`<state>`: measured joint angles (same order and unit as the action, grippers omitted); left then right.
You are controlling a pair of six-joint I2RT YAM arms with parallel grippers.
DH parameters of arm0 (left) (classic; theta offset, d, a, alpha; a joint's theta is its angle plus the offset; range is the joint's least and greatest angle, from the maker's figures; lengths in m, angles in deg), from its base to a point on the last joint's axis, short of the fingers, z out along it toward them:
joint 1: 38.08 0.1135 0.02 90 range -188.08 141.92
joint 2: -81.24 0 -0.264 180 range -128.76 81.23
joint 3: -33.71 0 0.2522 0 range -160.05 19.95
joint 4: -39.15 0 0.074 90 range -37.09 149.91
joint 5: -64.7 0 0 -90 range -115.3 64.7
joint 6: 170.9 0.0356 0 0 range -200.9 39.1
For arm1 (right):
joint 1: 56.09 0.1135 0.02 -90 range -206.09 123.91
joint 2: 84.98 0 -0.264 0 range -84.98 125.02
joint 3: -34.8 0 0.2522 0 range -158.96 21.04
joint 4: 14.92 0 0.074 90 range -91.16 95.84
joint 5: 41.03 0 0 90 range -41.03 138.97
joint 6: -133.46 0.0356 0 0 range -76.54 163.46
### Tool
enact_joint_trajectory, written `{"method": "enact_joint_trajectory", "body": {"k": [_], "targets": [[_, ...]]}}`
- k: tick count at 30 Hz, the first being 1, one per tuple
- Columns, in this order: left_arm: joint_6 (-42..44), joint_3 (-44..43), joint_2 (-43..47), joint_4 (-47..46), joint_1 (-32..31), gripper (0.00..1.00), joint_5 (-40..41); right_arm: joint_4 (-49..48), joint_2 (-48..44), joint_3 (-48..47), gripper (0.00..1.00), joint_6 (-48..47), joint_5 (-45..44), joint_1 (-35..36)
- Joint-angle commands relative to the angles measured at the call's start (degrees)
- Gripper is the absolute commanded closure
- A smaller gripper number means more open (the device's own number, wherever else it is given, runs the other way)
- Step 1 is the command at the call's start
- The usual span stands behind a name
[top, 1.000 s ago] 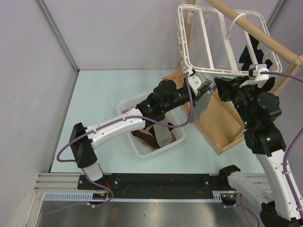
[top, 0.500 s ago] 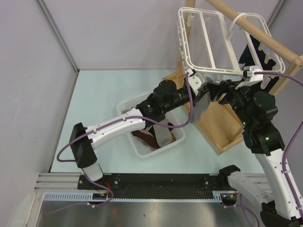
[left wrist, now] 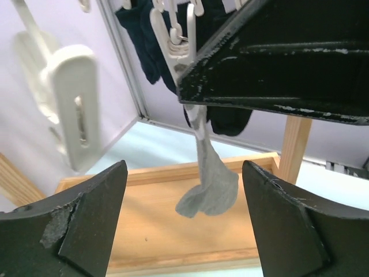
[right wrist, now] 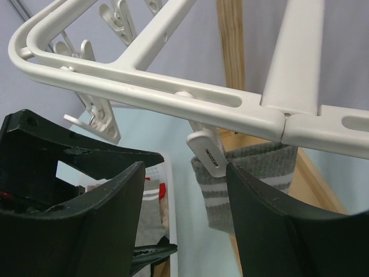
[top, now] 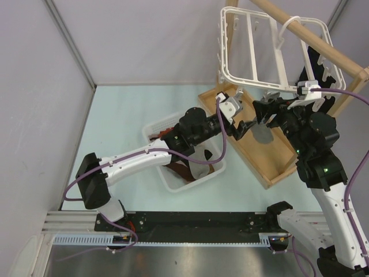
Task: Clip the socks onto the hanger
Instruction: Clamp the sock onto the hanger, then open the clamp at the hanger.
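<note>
The white hanger hangs by its hook from the wooden pole. A grey sock with white cuff stripes hangs from one of its clips; in the left wrist view the sock dangles free over the wooden tray. Dark socks hang at the hanger's right side. My left gripper is open and empty, a little back from the grey sock. My right gripper is open just under the frame, one finger beside the clip. More socks lie in the basket.
The white slotted basket stands on the table under my left arm. The wooden rack's tray and uprights stand right behind both grippers. Grey walls enclose the table at left and back.
My left gripper opened, let go of the grey sock and drew back a little to the left. My right gripper opened off the clip, and the sock now hangs from it.
</note>
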<state>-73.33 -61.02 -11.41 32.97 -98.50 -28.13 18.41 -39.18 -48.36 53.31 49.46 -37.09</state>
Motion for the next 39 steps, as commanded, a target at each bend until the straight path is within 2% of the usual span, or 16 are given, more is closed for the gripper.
{"method": "enact_joint_trajectory", "body": {"k": [1,8,19,22,26,39], "targets": [[1.12,1.51,3.43,-8.26,0.13,0.14,2.56,-0.94,-0.54,-0.29,0.37,0.26,-1.8,0.07],[1.3,3.27,2.47,-16.96,0.92,0.14,10.37,-0.85,-0.54,-0.29,0.37,0.17,-2.43,0.16],[5.69,4.33,0.97,-24.17,1.1,0.21,15.31,-0.33,-0.54,-0.29,0.38,0.17,-2.69,-0.02],[6.75,4.24,0.8,-24.7,1.01,0.26,15.05,-0.33,-0.62,-0.29,0.37,0.35,-2.6,-0.02],[7.72,4.42,0.79,-24.79,0.83,0.4,14.08,-0.41,-0.8,-0.29,0.37,0.61,-2.51,0.07],[8.6,6.0,1.85,-24.18,0.13,0.73,12.06,-0.5,-2.12,-0.29,0.38,0.61,-1.11,-0.02]]}}
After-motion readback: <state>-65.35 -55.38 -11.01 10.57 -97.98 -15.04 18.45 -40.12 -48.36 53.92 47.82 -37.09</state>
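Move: The empty clip under the hanger's near left corner lies about 4 cm ahead of the left hand, 4 cm to its left and 6 cm above. The clip already holding the grey sock is level with that empty clip and some 11 cm to its right; the sock's middle hangs about 7 cm below its clip. From the right hand, the empty clip is about 3 cm ahead, 9 cm to the left and 4 cm above. Coming up around the tab of the empty corner clip, the left fingers bring it between their tips and begin closing on it, from wide open to about a third. To get there the left hand rises about 6 cm while going some 4 cm forward and 4 cm left, away from the sock, swinging counter-clockwise about 15 degrees and rolling and tipping up slightly, then sinks about 1 cm as the fingers narrow. ##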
